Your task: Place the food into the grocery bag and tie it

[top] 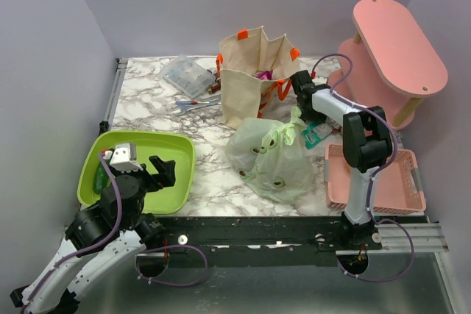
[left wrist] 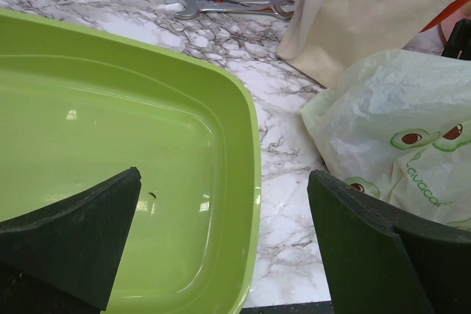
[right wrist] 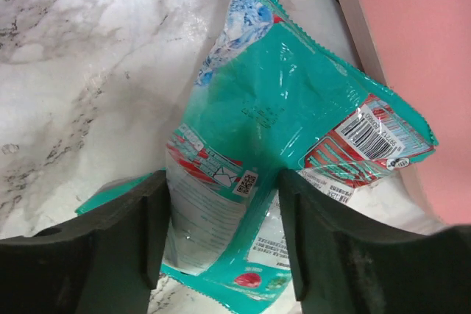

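The grocery bag [top: 272, 159], pale green with avocado prints, sits bulging mid-table, handles up; it also shows in the left wrist view [left wrist: 397, 123]. Its contents are hidden but some food shows in the open. My right gripper [top: 307, 108] is behind the bag, by the pink shelf. In the right wrist view its open jaws [right wrist: 224, 240] straddle a teal foil packet [right wrist: 280, 108] lying on the marble, fingers close against its sides. My left gripper [top: 163, 170] hovers wide open over the right edge of a lime green tray [left wrist: 250, 145], holding nothing [left wrist: 224, 233].
A beige tote with orange handles [top: 250, 64] stands behind the bag. A wrench [top: 195, 106] and a clear plastic box [top: 188, 75] lie at the back left. A pink shelf [top: 397, 49] and a pink basket [top: 375, 182] fill the right side.
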`<state>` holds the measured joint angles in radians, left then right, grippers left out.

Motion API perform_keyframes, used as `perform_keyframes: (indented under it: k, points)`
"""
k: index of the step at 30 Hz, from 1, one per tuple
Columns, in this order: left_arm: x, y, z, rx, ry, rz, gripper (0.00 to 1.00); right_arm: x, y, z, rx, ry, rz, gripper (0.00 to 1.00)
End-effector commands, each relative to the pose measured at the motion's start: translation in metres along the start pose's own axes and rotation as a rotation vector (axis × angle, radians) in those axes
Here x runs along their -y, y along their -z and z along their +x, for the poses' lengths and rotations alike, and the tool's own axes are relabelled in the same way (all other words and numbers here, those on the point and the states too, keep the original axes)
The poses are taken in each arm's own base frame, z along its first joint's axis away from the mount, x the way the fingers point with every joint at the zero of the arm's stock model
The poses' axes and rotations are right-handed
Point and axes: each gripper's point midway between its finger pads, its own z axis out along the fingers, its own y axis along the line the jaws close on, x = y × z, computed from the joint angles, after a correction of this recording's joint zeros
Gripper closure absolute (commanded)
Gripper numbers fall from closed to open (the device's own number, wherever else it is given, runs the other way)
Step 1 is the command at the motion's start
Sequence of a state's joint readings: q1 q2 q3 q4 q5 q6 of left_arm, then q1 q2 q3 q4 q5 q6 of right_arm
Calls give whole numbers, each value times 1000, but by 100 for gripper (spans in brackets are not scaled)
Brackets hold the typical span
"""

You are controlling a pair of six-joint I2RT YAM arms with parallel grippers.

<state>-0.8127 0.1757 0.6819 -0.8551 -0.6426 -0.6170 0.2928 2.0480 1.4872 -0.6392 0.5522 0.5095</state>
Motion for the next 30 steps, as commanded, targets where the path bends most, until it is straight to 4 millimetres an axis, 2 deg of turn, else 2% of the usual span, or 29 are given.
perform_keyframes:
  k: [1, 6, 12, 13, 16, 20, 23, 25, 30]
  points:
    - [1, -1, -2, 6, -4, 2, 2, -6, -17, 30, -73, 31, -9, 41]
    - [1, -1, -2, 7, -2, 1, 2, -3, -16, 36, -77, 38, -17, 57]
    - [1, -1, -1, 4, -5, 1, 2, -2, -3, 27, -53, 19, -48, 64]
    - [1, -1, -2, 5, -3, 2, 2, -2, 0, 26, -48, 18, -54, 67]
    - [1, -1, -2, 5, 0, 1, 2, 1, 11, 18, -29, 7, -72, 74]
    - [1, 0, -2, 3, 0, 2, 2, 3, 28, 7, 2, -5, -111, 75]
    - [1, 0, -2, 4, 5, 1, 2, 0, 43, -1, 29, -13, -173, 93]
    - [1, 0, -2, 4, 5, 1, 2, 2, 53, -7, 47, -22, -194, 99]
    - [0, 0, -2, 2, 4, 0, 2, 12, 81, -26, 110, -61, -226, 99]
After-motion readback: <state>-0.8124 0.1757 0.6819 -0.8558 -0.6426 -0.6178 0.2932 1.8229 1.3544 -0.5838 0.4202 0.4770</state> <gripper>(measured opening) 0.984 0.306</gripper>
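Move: The teal food packet is already between my open right fingers, its middle about 3 cm ahead, 2 cm to the right and 1 cm below. From that hand, the tied grocery bag sits some 17 cm left and 15 cm back, the beige tote about 22 cm left and 8 cm ahead, and the pink shelf roughly 18 cm right and 6 cm ahead. From my left hand the packet is about 54 cm right, 28 cm ahead and 20 cm below. I hold my right hand low over the teal packet while its fingers close from about two-thirds open to a third, pinching the film into a bunch across the packet. Keeping that pinch, I lift about 4.5 cm, mostly at the end, easing some 2 cm back and slightly left, away from the pink shelf, the wrist tilting about 10 degrees. ##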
